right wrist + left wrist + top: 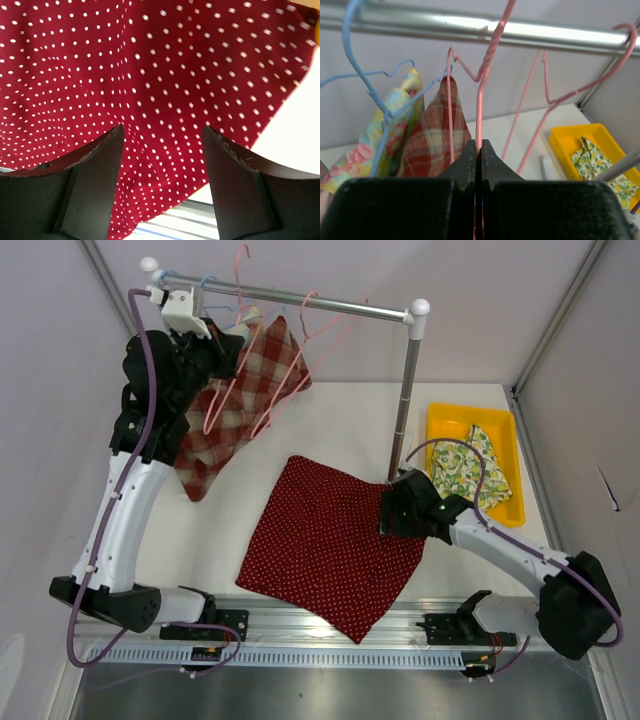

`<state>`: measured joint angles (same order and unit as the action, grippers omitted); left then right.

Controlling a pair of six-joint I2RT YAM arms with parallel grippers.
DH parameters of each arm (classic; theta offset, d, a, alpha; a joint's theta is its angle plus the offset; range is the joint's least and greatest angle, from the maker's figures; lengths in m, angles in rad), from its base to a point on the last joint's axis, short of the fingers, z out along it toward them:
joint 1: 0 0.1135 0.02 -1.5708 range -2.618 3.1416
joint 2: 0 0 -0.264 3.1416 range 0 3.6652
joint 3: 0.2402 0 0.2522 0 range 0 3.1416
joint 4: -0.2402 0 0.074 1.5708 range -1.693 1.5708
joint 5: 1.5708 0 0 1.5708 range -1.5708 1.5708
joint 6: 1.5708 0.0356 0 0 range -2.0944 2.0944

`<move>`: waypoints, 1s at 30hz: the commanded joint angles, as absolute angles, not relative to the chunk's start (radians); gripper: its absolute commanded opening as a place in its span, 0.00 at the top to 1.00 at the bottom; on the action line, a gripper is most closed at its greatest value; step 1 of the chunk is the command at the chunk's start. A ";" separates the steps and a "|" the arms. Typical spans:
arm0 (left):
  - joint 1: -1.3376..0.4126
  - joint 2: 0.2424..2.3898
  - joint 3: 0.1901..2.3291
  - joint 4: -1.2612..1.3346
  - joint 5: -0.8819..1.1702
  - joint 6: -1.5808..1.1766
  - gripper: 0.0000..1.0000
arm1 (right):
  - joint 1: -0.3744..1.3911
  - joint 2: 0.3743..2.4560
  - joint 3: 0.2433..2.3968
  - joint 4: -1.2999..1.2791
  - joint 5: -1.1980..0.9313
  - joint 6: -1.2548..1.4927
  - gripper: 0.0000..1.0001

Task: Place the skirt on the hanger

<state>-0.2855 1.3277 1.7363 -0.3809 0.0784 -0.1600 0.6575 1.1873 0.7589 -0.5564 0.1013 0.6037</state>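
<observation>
The skirt [320, 540], dark red with white dots, lies flat on the table in front of the rail. It fills the right wrist view [150, 65]. My right gripper [392, 512] hovers at its right edge, open [162, 129], with cloth under both fingers and nothing between them. A pink wire hanger [479, 100] is up at the rail, its hook [243, 260] raised above the bar. My left gripper [480, 142] is shut on the wire below its twisted neck, high at the rail's left end [225, 355].
The metal rail [300, 302] also carries a second pink hanger [555, 100], a blue hanger [360, 75] with floral cloth, and a red plaid cloth [235, 405]. A yellow bin [512, 455] holding a floral garment stands at the right. The rail's post [404, 400] rises beside the skirt.
</observation>
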 commanded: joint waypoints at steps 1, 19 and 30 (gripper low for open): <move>-0.261 1.319 1.733 -0.232 0.144 -0.199 1.00 | 0.629 1.276 0.847 -0.462 0.046 0.534 0.31; -0.209 1.229 1.575 -0.066 0.261 -0.210 1.00 | 0.433 1.767 1.265 -0.410 0.020 0.445 0.35; -0.201 1.157 1.574 -0.142 0.250 -0.170 1.00 | 0.400 1.828 1.299 -0.377 -0.018 0.387 0.35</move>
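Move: My left hand holds the pink hanger about 45 cm above the skirt, whose middle lies some 18 cm back and 15 cm to the right. The rack's rod passes about 8 cm ahead and 8 cm above it, its middle 11 cm to the right. From my open right hand the rack's right foot is about 14 cm ahead, 2 cm right and 7 cm below; the skirt's middle is 11 cm left and 3 cm back, the yellow bin 21 cm ahead and 19 cm right. I drive my right hand forward about 17 cm, low over the skirt with fingers kept wide, pushing the rack's right foot away ahead of me and easing to a stop as I sink slightly. My left hand keeps its pinch on the pink hanger, bobs a centimetre or two forward and up, dips, then draws back and up from the rod, fingers tipping up some 10 degrees. ##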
